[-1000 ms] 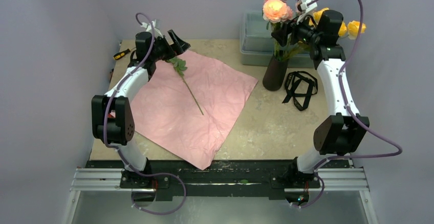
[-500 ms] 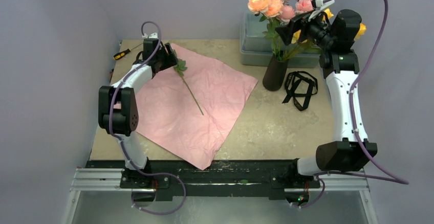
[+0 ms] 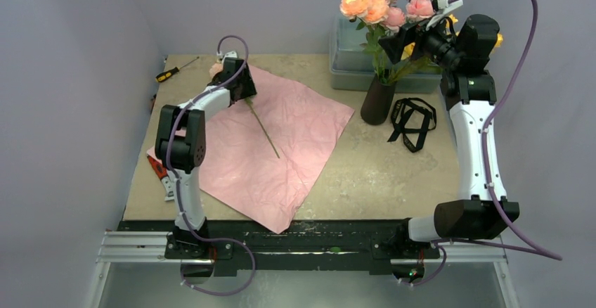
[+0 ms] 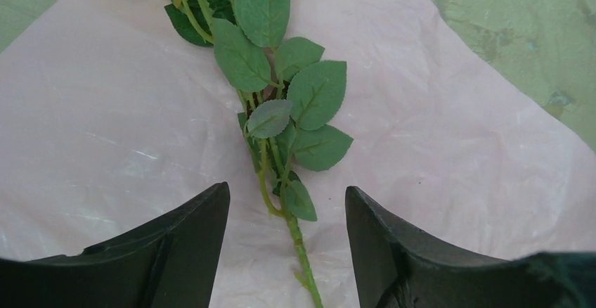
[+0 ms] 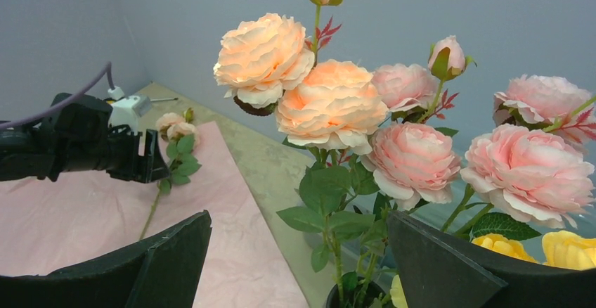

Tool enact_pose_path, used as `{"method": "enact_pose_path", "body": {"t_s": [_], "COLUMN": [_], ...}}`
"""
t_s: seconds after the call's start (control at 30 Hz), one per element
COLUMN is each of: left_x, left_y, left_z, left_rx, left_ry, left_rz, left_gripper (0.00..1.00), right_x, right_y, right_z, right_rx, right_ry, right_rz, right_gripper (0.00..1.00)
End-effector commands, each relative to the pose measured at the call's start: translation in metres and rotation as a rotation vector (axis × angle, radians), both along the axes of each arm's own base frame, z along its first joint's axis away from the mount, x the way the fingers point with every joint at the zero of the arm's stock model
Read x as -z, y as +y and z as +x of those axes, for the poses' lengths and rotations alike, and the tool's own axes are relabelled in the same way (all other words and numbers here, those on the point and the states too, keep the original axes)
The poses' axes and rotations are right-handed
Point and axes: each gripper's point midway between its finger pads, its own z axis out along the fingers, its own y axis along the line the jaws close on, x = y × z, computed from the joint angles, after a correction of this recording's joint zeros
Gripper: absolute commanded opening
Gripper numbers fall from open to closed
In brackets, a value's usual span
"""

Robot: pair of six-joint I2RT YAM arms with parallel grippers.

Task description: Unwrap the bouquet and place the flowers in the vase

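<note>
The pale pink paper (image 3: 281, 160) lies spread flat on the table with one green-stemmed flower (image 3: 263, 131) on it. My left gripper (image 4: 287, 188) is low over that flower's leafy part (image 4: 281, 111). Its jaws straddle the stem (image 4: 299, 245) with a gap on each side, so it is open. The dark vase (image 3: 377, 100) stands right of the paper and holds several peach-pink and yellow flowers (image 3: 383, 5). My right gripper (image 5: 299, 216) hangs open beside their stems above the vase rim (image 5: 344, 297), holding nothing.
A black ribbon (image 3: 412, 122) lies loose to the right of the vase. A translucent grey-green box (image 3: 351, 55) sits behind the vase. A yellow-handled screwdriver (image 3: 172, 72) lies at the back left corner. A red-handled tool (image 3: 160, 171) rests by the paper's left edge.
My right gripper has opened and backed off from the flowers in the vase. My left gripper has moved down over the flower on the paper, and its jaws have narrowed around the stem.
</note>
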Motion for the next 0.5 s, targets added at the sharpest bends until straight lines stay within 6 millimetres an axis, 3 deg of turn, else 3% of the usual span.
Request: {"method": "enact_pose_path", "body": {"t_s": [0.0,0.27,0.37,0.47], "left_x": [0.002,0.033,0.034,0.024], "left_y": [0.005,0.009,0.014,0.018], "left_z": [0.019,0.023,0.021,0.017], "left_rx": [-0.033,-0.062,-0.079,-0.110], "left_ry": [-0.044,0.005,0.022,0.024], "left_rz": [0.094,0.137,0.150,0.115], "left_gripper": [0.60,0.50,0.39,0.18], "right_x": [-0.032,-0.029,-0.027,-0.029], "right_y": [-0.003,-0.001,-0.001,0.000], "right_z": [-0.014,-0.013,-0.011,-0.010], "right_rx": [0.024,0.013,0.008,0.005], "right_ry": [-0.063,-0.048,-0.044,-0.043], "right_rz": [0.009,0.008,0.006,0.003], "right_gripper": [0.98,0.98,0.98,0.98]}}
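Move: The left hand hangs half-open over the last rose, whose leafy stem lies on the pink paper about 5 cm below, 1 cm ahead and 1 cm left. From that hand the bloom is some 11 cm ahead and 11 cm left; the stem's cut end is roughly 21 cm back and 11 cm right. The screwdriver lies about 11 cm ahead and 27 cm left. From the raised right hand the leafy stem is some 10 cm ahead, 46 cm left and 42 cm below. The left fingers come down astride the rose's leafy stem and close on it, pinching it between their tips. The hand sinks nearly 5 cm towards the paper and edges about 1 cm forward with hardly any turn; the fingers narrow from a bit over half open to about a third, mostly once the descent has stopped. ##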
